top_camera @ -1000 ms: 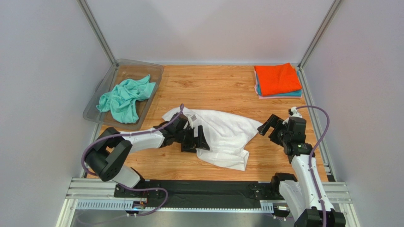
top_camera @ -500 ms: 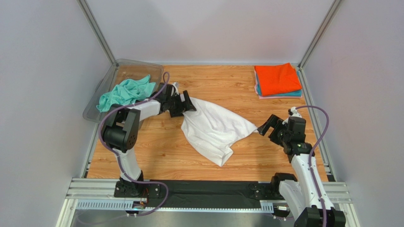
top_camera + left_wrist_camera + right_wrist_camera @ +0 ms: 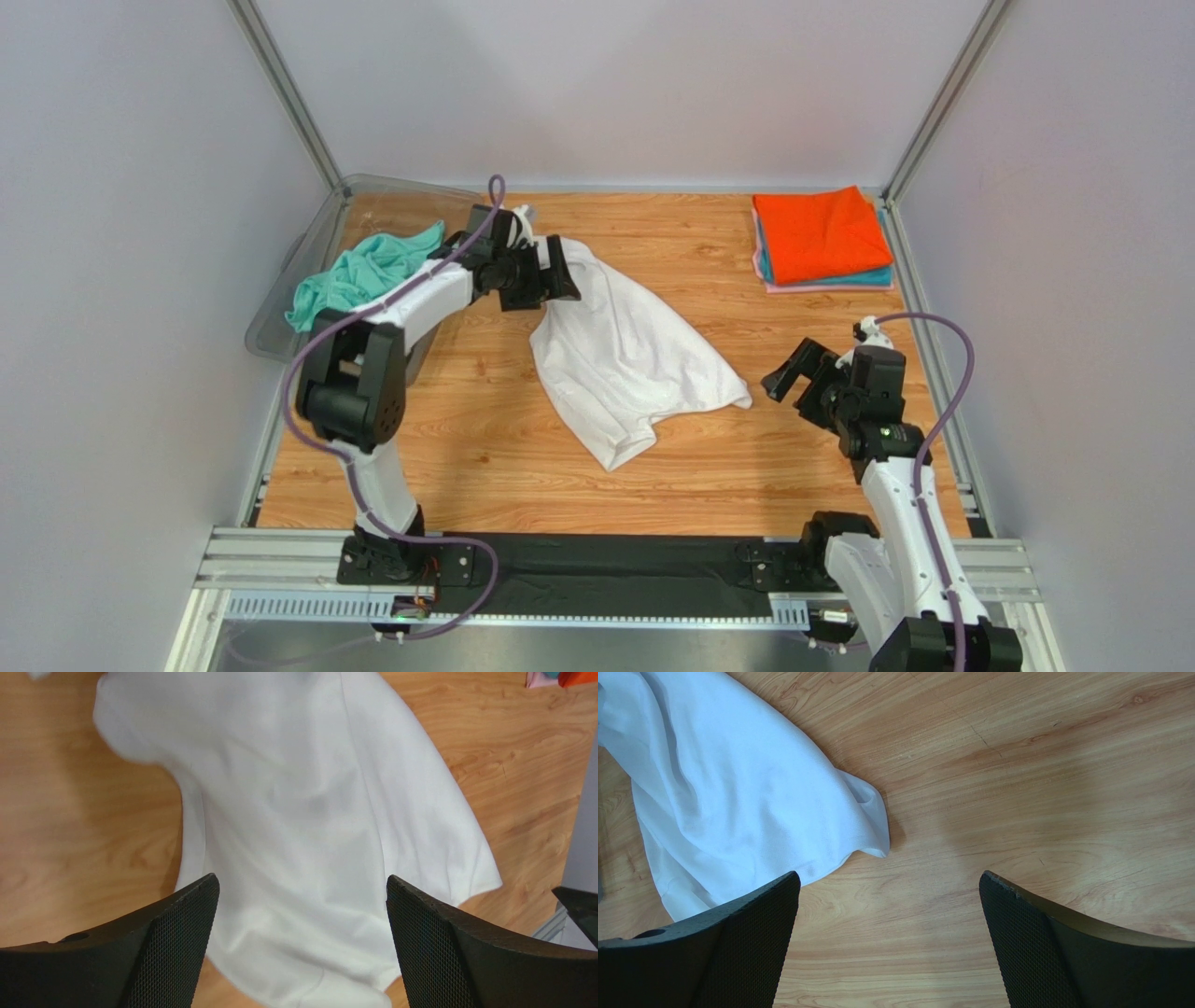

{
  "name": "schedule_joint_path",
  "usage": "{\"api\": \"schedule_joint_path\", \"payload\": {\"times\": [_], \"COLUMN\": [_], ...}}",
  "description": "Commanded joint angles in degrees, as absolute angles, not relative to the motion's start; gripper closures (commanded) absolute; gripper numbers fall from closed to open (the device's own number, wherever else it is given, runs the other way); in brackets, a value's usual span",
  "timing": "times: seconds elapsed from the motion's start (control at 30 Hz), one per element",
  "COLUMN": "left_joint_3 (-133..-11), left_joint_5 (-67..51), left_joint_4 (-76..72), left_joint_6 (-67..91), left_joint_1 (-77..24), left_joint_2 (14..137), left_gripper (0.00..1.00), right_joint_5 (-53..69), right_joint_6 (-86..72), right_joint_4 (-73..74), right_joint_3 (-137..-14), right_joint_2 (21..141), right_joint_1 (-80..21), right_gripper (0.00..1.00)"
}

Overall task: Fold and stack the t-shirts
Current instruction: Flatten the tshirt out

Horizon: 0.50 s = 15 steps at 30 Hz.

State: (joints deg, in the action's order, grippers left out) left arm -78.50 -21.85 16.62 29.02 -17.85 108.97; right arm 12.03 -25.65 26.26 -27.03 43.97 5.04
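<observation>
A large white t-shirt (image 3: 624, 357) lies crumpled in the middle of the table, its top end raised against my left gripper (image 3: 544, 273) at the back left. In the left wrist view the jaws stand wide apart over the white t-shirt (image 3: 302, 812), and my left gripper (image 3: 302, 882) pinches nothing that I can see. My right gripper (image 3: 788, 371) hangs open over bare wood just right of the shirt's corner (image 3: 868, 829); my right gripper (image 3: 889, 875) is empty. A mint-green t-shirt (image 3: 358, 273) lies bunched in the tray. An orange t-shirt (image 3: 821, 231) tops a folded stack.
The clear plastic tray (image 3: 386, 186) sits at the back left, partly behind my left arm. The folded stack at the back right shows teal (image 3: 849, 280) and pink (image 3: 765, 269) edges under the orange. Grey walls close in both sides and the back.
My left gripper has swung from the table's middle to the back left, near the tray, and the white t-shirt's top end went with it. The shirt's right corner slid away from my still right gripper.
</observation>
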Motion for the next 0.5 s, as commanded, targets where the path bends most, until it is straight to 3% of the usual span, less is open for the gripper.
{"api": "schedule_joint_path", "payload": {"times": [0.0, 0.17, 0.47], "left_joint_3": [-73.76, -60.92, -53.70], "left_joint_5": [-18.02, -10.82, -8.71], "left_joint_4": [26.52, 33.74, 34.54], "left_joint_6": [29.00, 32.77, 46.48], "left_joint_1": [-18.89, -29.77, -52.02], "left_joint_2": [94.60, 79.40, 79.00], "left_gripper": [0.05, 0.05, 0.07], "right_joint_5": [11.87, 11.78, 12.22], "right_joint_6": [-25.58, -25.66, -25.84], "right_joint_4": [25.05, 25.05, 24.96], "right_joint_3": [-26.98, -27.07, -26.72], "right_joint_2": [42.98, 42.28, 41.31], "right_joint_1": [4.92, 4.92, 4.92], "right_gripper": [0.00, 0.00, 0.00]}}
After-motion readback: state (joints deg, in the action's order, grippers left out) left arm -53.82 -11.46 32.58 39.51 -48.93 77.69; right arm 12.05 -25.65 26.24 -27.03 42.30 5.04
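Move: The near corner of the white t-shirt lies about 28 cm back from the left hand, some 9 cm to its right and about 6 cm below. From that hand, the t-shirt's right-hand corner is some 18 cm back and 28 cm to the right; the basket with the teal shirt stands about 31 cm to the left and 4 cm ahead. From the right hand the near corner is roughly 25 cm left and 9 cm back. Towards the near corner of the white t-shirt the left hand swings back some 26 cm in a fast arc, already clear of the cloth. It lifts about 6 cm over the t-shirt's left side, then sinks about 5 cm again, easing to the right late on; the wrist turns roughly 20 degrees, mostly clockwise, with the fingers kept wide open. ##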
